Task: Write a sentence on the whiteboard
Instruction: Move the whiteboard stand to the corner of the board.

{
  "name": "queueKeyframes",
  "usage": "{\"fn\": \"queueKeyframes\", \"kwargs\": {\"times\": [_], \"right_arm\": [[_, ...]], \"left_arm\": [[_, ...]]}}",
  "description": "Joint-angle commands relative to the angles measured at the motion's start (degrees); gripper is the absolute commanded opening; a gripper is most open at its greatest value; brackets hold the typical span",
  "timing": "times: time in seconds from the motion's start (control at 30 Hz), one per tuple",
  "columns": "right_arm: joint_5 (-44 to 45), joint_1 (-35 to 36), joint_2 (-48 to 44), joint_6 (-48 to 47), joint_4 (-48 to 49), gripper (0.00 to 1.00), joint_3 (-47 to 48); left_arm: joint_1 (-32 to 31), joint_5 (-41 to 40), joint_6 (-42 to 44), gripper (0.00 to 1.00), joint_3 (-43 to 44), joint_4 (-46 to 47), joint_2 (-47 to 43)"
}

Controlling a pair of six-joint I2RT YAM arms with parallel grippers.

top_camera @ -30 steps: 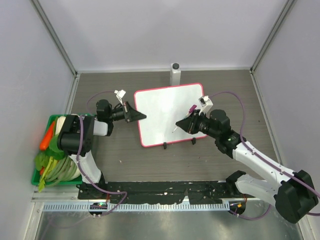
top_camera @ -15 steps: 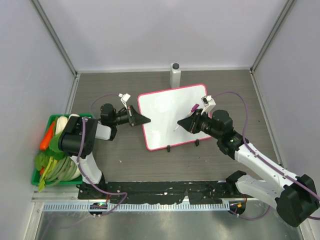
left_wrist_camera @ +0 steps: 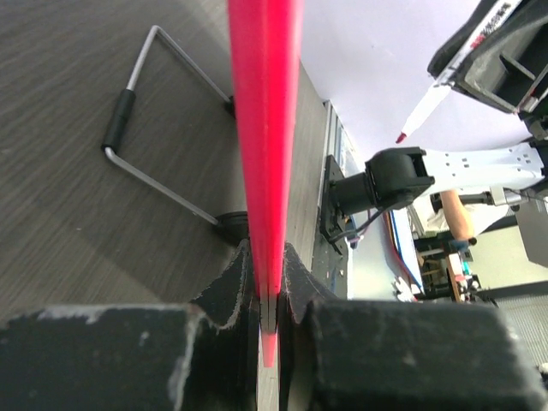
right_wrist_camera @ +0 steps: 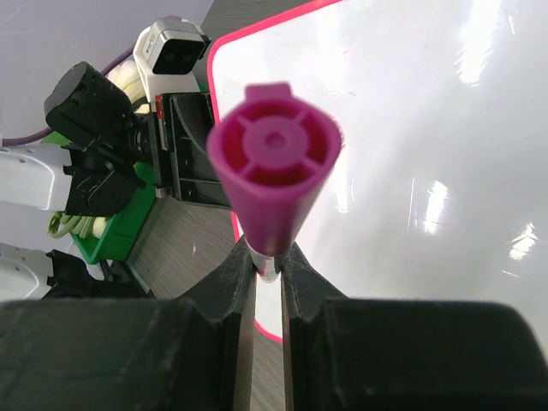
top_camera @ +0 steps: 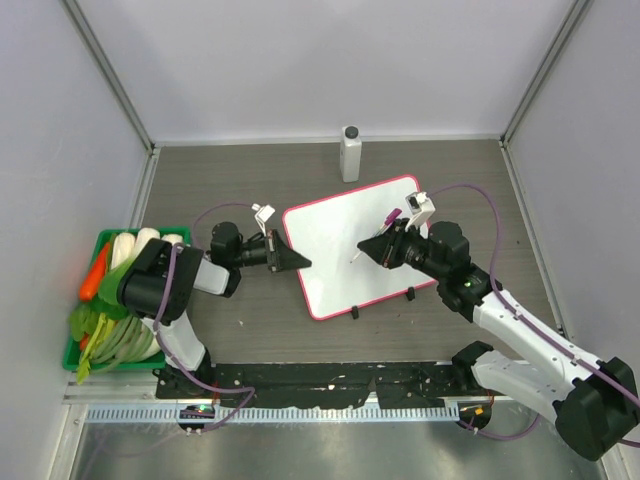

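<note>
The whiteboard (top_camera: 340,245), white with a pink-red frame, lies tilted at the table's middle. Its face shows no writing, so the sentence is not seen. My left gripper (top_camera: 300,262) is shut on the board's left edge; in the left wrist view the red frame (left_wrist_camera: 265,128) runs straight between the closed jaws of the gripper (left_wrist_camera: 267,287). My right gripper (top_camera: 375,248) is shut on a marker (right_wrist_camera: 272,171) with a purple end and holds it over the board's right half (right_wrist_camera: 411,171). The marker's tip (left_wrist_camera: 418,111) points at the board; I cannot tell if it touches.
A white bottle (top_camera: 350,152) stands at the back, just beyond the board. A green basket (top_camera: 87,350) of vegetables sits at the left edge. Two black clip feet (top_camera: 353,312) stick out from the board's near edge. Walls close in on three sides.
The whiteboard has slid right and toward the near edge, turning a little, with my left gripper moving right along with it. My right gripper has shifted slightly right with the marker.
</note>
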Motion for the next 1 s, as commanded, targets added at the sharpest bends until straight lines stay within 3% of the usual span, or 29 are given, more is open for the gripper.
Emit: {"fn": "queueKeyframes", "kwargs": {"times": [0.0, 0.43, 0.63, 0.8, 0.97], "right_arm": [[0.9, -0.2, -1.3, -1.3, 1.2, 0.01, 1.9], [1.4, -0.3, -1.6, -2.5, -0.2, 0.01, 2.7], [1.7, -0.3, -1.5, -2.6, -0.5, 0.01, 2.7], [1.6, -0.3, -1.9, -2.6, -0.8, 0.01, 2.8], [1.9, -0.2, -2.5, -3.0, -1.3, 0.01, 2.8]], "left_arm": [[-3.4, 3.5, 0.5, 0.00, -1.4, 3.0, -3.1], [-4.2, 7.3, 0.2, 0.00, -1.5, 1.5, -2.8], [-4.1, 4.4, 1.4, 0.00, -0.4, -2.3, -2.4], [-4.2, -4.5, 9.8, 0.36, 1.5, -17.9, -6.5], [-4.1, -10.2, 13.6, 0.60, 1.7, -24.7, -12.2]]}}
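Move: The left hand already pinches the whiteboard midway along its left edge; the board's middle lies about 14 cm to this hand's right and 4 cm ahead, at roughly the same height. The board's nearer black foot is some 12 cm back, 13 cm right and 10 cm below, while the marker hangs about 6 cm ahead, 16 cm right and 8 cm higher. From the right hand, the whiteboard's middle is almost straight below, about 1 cm left and 8 cm down. Keeping its pinch on the whiteboard's left edge, the left hand draws it about 2.5 cm back towards the robot and 1 cm to the right, turning some 5 degrees clockwise before it slows almost to a stop. Then the fingers open to about half and let go of the edge, staying around it as the hand sinks about 2 cm, eases slightly forward and turns back, while the right hand holds the marker still over the board. ##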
